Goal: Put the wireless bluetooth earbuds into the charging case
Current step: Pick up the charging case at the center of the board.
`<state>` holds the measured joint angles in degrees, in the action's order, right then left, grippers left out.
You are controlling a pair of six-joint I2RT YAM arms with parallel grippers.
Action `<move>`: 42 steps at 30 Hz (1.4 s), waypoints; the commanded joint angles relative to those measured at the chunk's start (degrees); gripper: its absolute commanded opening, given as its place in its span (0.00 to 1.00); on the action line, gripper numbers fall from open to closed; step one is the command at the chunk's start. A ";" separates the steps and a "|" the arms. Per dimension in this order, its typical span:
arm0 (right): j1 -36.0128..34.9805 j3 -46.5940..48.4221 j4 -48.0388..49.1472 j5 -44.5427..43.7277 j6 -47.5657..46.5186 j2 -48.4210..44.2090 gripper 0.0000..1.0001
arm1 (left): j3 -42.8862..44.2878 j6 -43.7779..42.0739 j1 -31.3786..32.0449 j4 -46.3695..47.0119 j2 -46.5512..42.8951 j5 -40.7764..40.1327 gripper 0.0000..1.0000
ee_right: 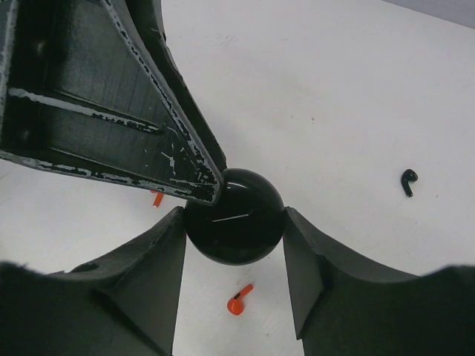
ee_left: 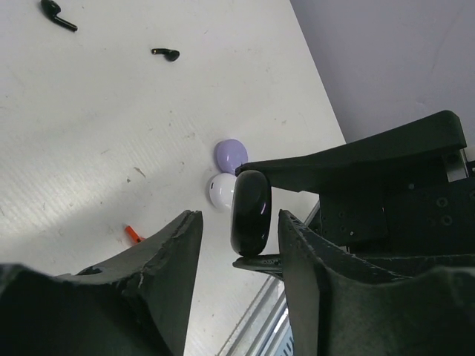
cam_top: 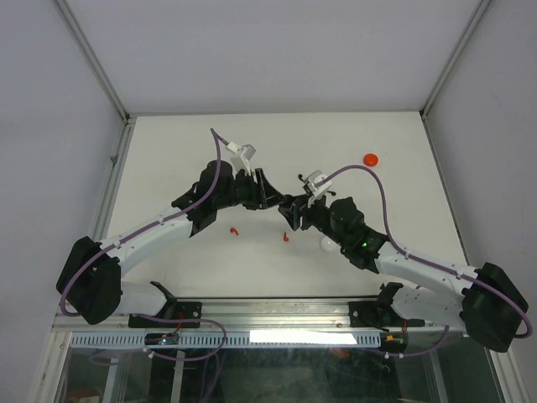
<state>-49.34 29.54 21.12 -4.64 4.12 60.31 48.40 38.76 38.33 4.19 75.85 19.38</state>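
Note:
A round black charging case hangs above the table, and my right gripper is shut on it, a finger pressed on each side. In the left wrist view the same case appears edge-on between the fingers of my left gripper, which stands open with a gap on both sides. The two grippers meet at mid-table. Two red earbuds lie on the table under the case. Black earbuds lie farther off, and the right wrist view shows one black earbud.
A lilac case and a white case lie side by side on the table near the right arm. A red case sits at the back right. A metal rail runs along the near edge.

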 commanded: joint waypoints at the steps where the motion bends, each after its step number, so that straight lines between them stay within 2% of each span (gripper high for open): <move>1: -0.81 0.17 6.17 -1.68 -2.52 0.61 0.45 | 2.29 -0.21 0.78 3.52 -0.08 -0.77 0.45; 10: -1.02 0.58 7.35 -1.59 -2.76 1.32 0.46 | 3.41 -1.08 1.40 3.34 1.98 2.29 0.38; 16: -1.02 0.25 7.15 -1.46 -3.17 0.46 0.50 | 3.74 -3.37 1.61 2.64 1.23 2.29 0.25; 19: -1.02 -0.49 6.58 -0.66 -3.34 -1.34 0.54 | 4.72 -6.91 1.57 0.83 0.10 1.59 0.17; 22: -0.74 -0.62 3.23 -0.59 -3.66 -4.08 0.54 | 5.48 -12.13 1.53 -1.59 -1.51 0.67 0.05; 26: 0.44 0.39 -2.18 -0.59 -3.66 -8.25 0.54 | 7.87 -18.45 1.35 -6.75 -2.52 0.56 0.02; 27: 0.90 1.00 -4.15 9.18 -5.76 -9.00 0.69 | 8.71 -19.93 1.38 -8.01 -2.75 0.88 0.01; 28: 1.44 1.66 -6.06 12.59 -6.51 -9.75 0.74 | 9.63 -21.36 1.35 -9.42 -2.92 1.18 0.01; 33: 6.02 3.99 -12.37 25.70 -7.52 -12.14 0.79 | 14.44 -28.69 1.23 -17.45 -4.18 4.87 0.01; 42: 13.81 5.10 -9.23 41.43 -6.44 -11.85 0.80 | 19.85 -42.63 1.28 -28.08 -5.57 14.90 0.00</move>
<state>-37.17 31.40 8.82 27.09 -2.26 48.64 64.62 5.82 39.66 -18.87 72.25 27.51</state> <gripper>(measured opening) 0.796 0.239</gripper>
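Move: The black charging case, held up in the right hand's fingers, sits just past the left hand's still-open fingertips, about 2 cm to its right and 1 cm ahead and below; for the right hand it lies practically at the pads. From the left hand, one red earbud lies almost straight below, some 16 cm down. At that same depth, the nearest black earbud is about 18 cm ahead and 6 cm right, and the white case roughly 13 cm right and 4 cm back. The left hand eases about 1 cm to its right around the black charging case and closes its fingers until they pinch it, while the right hand holds still and keeps its grip. Then the left lifts the case some 6 cm and draws back a little, rolling its wrist about 30 degrees (clockwise seen from behind the hand), as the right starts up with it, opens wide to let go, and backs off about 4 cm back and 3 cm up, turning some 20 degrees counter-clockwise. ##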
